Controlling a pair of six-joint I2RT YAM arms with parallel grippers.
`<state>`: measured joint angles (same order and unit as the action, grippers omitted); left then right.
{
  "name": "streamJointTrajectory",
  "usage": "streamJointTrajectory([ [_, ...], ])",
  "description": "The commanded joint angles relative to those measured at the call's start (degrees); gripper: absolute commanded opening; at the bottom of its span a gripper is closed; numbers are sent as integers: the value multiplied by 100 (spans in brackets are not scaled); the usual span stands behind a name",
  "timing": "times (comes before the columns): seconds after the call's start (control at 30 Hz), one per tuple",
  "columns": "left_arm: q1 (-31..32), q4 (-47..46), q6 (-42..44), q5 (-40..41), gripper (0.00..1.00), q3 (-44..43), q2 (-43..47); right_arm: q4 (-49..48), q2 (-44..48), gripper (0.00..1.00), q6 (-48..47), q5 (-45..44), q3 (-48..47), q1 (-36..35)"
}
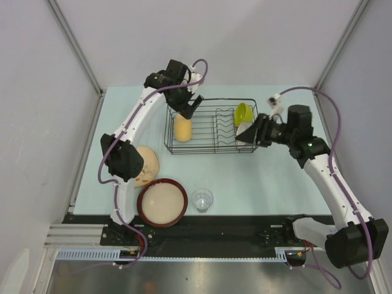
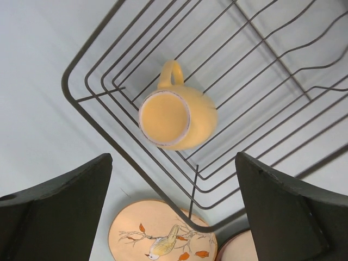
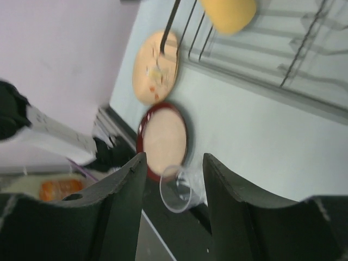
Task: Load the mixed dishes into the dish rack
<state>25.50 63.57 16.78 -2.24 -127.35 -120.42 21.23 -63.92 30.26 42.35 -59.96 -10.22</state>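
The dish rack [image 1: 211, 127] stands at mid table. A pale yellow mug [image 1: 182, 128] sits in the rack's left end, and my left gripper [image 1: 188, 108] hovers open just above it. In the left wrist view the mug [image 2: 176, 117] lies on the rack wires [image 2: 68, 81] beyond the wide-open left gripper [image 2: 173, 163]. A lime green mug [image 1: 244, 113] stands in the rack's right part. My right gripper [image 1: 250, 132] hangs at the rack's right end, open and empty [image 3: 174, 160]. On the table lie the floral plate [image 1: 147, 165], the red-rimmed dish [image 1: 162, 202] and the clear glass [image 1: 201, 199].
White walls close in the table on the left, back and right. The arm bases sit on a black rail [image 1: 208, 236] along the near edge. The left arm's elbow [image 1: 122, 158] overhangs the floral plate's left side.
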Motion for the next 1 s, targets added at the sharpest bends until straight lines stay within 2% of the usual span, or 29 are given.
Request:
streamJointTrajectory([
  [0.0, -27, 349, -174, -556, 100, -615, 827, 1529, 21, 51, -1311, -2194, -182, -2002],
  [0.1, -88, 419, -227, -978, 100, -397, 1204, 2180, -339, 50, -1400, -3622, -182, -3131],
  [0.23, -167, 148, -271, -1331, 100, 411, 1758, 2447, -595, 50, -1277, -4190, -173, -3950],
  [0.27, -176, 8, -280, -1349, 100, 735, 1889, 2438, -621, 50, -1251, -4226, -165, -4040],
  [0.47, -247, -213, -412, -1586, 100, 1404, 2365, 2298, -929, 48, -1189, -4428, -156, -4383],
  [0.8, -668, -363, -509, -1990, 100, 1863, 2708, 1894, -1438, 47, -1136, -4288, -147, -4805],
  [0.97, -739, -477, -482, -1921, 100, 2196, 2927, 1647, -1544, 47, -1128, -4077, -147, -4867],
])
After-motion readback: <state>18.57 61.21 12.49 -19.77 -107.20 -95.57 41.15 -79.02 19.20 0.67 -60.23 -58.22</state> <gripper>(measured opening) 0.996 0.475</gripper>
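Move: The empty right hand hangs high beside the rack's right end; the clear glass lies about 14 cm back, 13 cm to its left and 22 cm below. The red-rimmed plate stands some 15 cm left of the glass and 1 cm nearer the bases; the rack's middle is about 12 cm ahead of this hand and 9 cm left. From the left hand, the glass lies roughly 29 cm back, 5 cm right and 15 cm below, the yellow mug about 13 cm below, 2 cm back and 2 cm left. The right hand sweeps quickly back, left and down towards the glass, then sinks more slowly, ending about 16 cm lower, 13 cm back and 9 cm left, while the wrist swings its fingers some 45 degrees from pointing out leftward to steeply down, half open and just right of the glass. Meanwhile the wide-open left hand withdraws from the mug in the rack, up and back, then settles a little and drifts left. ##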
